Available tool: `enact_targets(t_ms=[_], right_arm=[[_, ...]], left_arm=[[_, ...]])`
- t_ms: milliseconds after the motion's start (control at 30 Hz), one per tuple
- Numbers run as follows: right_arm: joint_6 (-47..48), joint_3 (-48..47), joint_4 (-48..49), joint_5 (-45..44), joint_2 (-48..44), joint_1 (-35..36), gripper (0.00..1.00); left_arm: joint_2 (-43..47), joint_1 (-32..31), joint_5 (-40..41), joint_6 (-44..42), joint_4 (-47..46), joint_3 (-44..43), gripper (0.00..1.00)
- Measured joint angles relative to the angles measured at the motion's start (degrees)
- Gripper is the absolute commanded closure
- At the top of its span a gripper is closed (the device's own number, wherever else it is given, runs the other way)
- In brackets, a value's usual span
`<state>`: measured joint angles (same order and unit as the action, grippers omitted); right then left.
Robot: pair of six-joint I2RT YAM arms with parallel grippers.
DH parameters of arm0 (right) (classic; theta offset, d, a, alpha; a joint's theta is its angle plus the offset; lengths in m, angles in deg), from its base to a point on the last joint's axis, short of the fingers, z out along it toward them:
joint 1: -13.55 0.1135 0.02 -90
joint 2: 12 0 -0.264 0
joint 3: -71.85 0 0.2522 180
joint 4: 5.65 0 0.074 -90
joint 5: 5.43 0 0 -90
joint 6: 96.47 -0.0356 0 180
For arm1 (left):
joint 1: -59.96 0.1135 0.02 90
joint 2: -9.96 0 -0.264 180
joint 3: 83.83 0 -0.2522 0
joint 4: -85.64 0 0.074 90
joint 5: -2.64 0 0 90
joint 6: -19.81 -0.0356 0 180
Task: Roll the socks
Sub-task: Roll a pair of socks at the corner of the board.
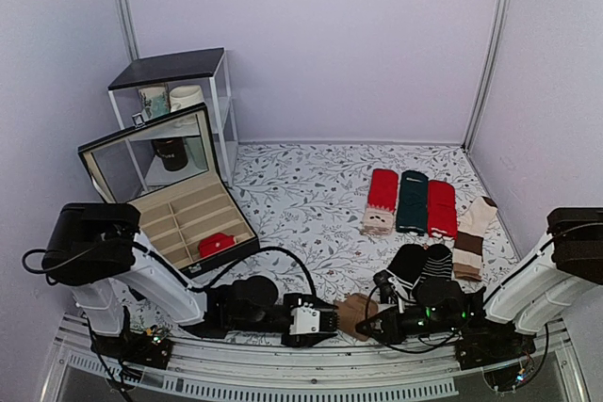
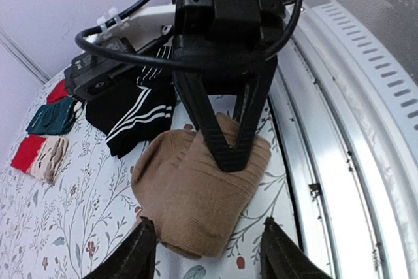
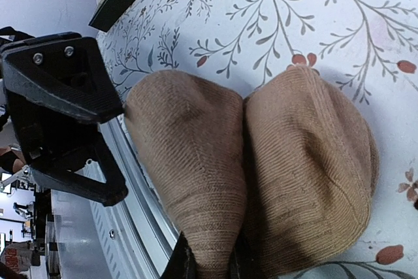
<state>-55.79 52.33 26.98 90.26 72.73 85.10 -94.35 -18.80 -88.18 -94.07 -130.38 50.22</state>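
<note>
The socks (image 1: 354, 313) are a small tan-brown roll lying on the flowered cloth at the near edge, between the two arms. In the left wrist view the roll of socks (image 2: 189, 194) lies just ahead of my left gripper (image 2: 208, 254), whose fingers stand open on either side of its near end. My right gripper (image 2: 228, 151) comes in from the right, pinched on the right end of the roll. In the right wrist view my right gripper (image 3: 212, 267) is shut on a fold of the brown socks (image 3: 287, 168). My left gripper (image 1: 330, 319) and right gripper (image 1: 370, 326) face each other.
An open black box (image 1: 184, 218) holding a red bundle (image 1: 217, 244) stands at left, with a white shelf (image 1: 174, 101) behind it. Red and dark green flat socks (image 1: 412, 201), black striped socks (image 1: 420, 265) and a brown-white sock (image 1: 474, 233) lie at right. A metal rail (image 2: 346, 129) runs along the near edge.
</note>
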Motion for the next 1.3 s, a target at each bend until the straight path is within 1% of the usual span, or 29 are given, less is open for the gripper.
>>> enact_targets(t_ms=[167, 367, 533, 733, 933, 1000, 1067, 1133, 1167, 1233, 1300], right_arm=[[0.0, -1.2, 2.1, 1.7, 2.6, -0.2, 0.98], [0.0, -1.3, 2.3, 2.4, 2.5, -0.4, 0.98], [0.2, -1.2, 2.3, 2.8, 2.4, -0.7, 0.99], [0.5, -1.3, 2.3, 3.5, 2.7, -1.1, 0.99], [0.7, -1.4, 2.0, 4.2, 2.4, -1.5, 0.99], [0.8, -1.4, 1.6, 4.5, 2.2, -1.7, 0.99], [1.1, -1.4, 1.3, 5.0, 2.1, -2.2, 0.99], [1.4, -1.4, 0.9, 5.7, 1.9, -2.7, 0.99], [1.5, -1.5, 0.7, 6.1, 1.8, -3.0, 0.99], [1.8, -1.5, 0.0, 7.2, 1.5, -3.8, 0.98], [2.2, -1.6, -0.9, 8.2, 1.2, -4.4, 0.92]], left_arm=[[-3.9, 2.1, -1.3, -0.6, -3.0, -0.8, 0.44], [-5.1, 3.6, -2.6, -0.3, -4.3, -1.0, 0.42], [-6.3, 4.3, -4.4, 0.1, -3.8, -2.4, 0.43], [-9.7, 4.4, -7.3, 1.3, -2.1, -4.6, 0.46], [-10.1, 4.9, -9.3, 3.0, 0.5, -5.9, 0.49], [-10.1, 5.1, -10.2, 3.7, 1.2, -6.2, 0.54], [-10.1, 5.3, -11.2, 4.6, 1.6, -6.3, 0.72], [-10.1, 5.5, -12.5, 5.3, 2.7, -6.9, 0.93], [-10.0, 5.7, -13.2, 5.8, 3.5, -7.4, 1.00], [-9.7, 6.0, -14.6, 6.5, 5.1, -8.2, 1.00], [-9.2, 6.3, -15.8, 7.0, 7.2, -8.7, 1.00]])
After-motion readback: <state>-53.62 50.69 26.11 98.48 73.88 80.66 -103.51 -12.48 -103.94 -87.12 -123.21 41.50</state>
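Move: The half-rolled brown sock lies about 4 cm to the right of the left hand, some 2 cm farther out and 4 cm below its half-open fingers. The right hand already pinches the sock's right-hand side, so the bundle's middle is roughly 3 cm to its left and 2 cm ahead, about level with it. The black striped socks lie some 16 cm right of the left hand, 13 cm farther out and 5 cm below. The left hand eases forward about 2 cm while starting to sink, pauses there, then goes on down and to the right onto the free left part of the brown sock, ending some 4 cm lower and rolled about 15 degrees with its forward side tipping down. Only at the end do its half-open fingers close and pinch the fabric, while the right hand keeps its grip, shifting about 1 cm left at first and then staying almost still. ##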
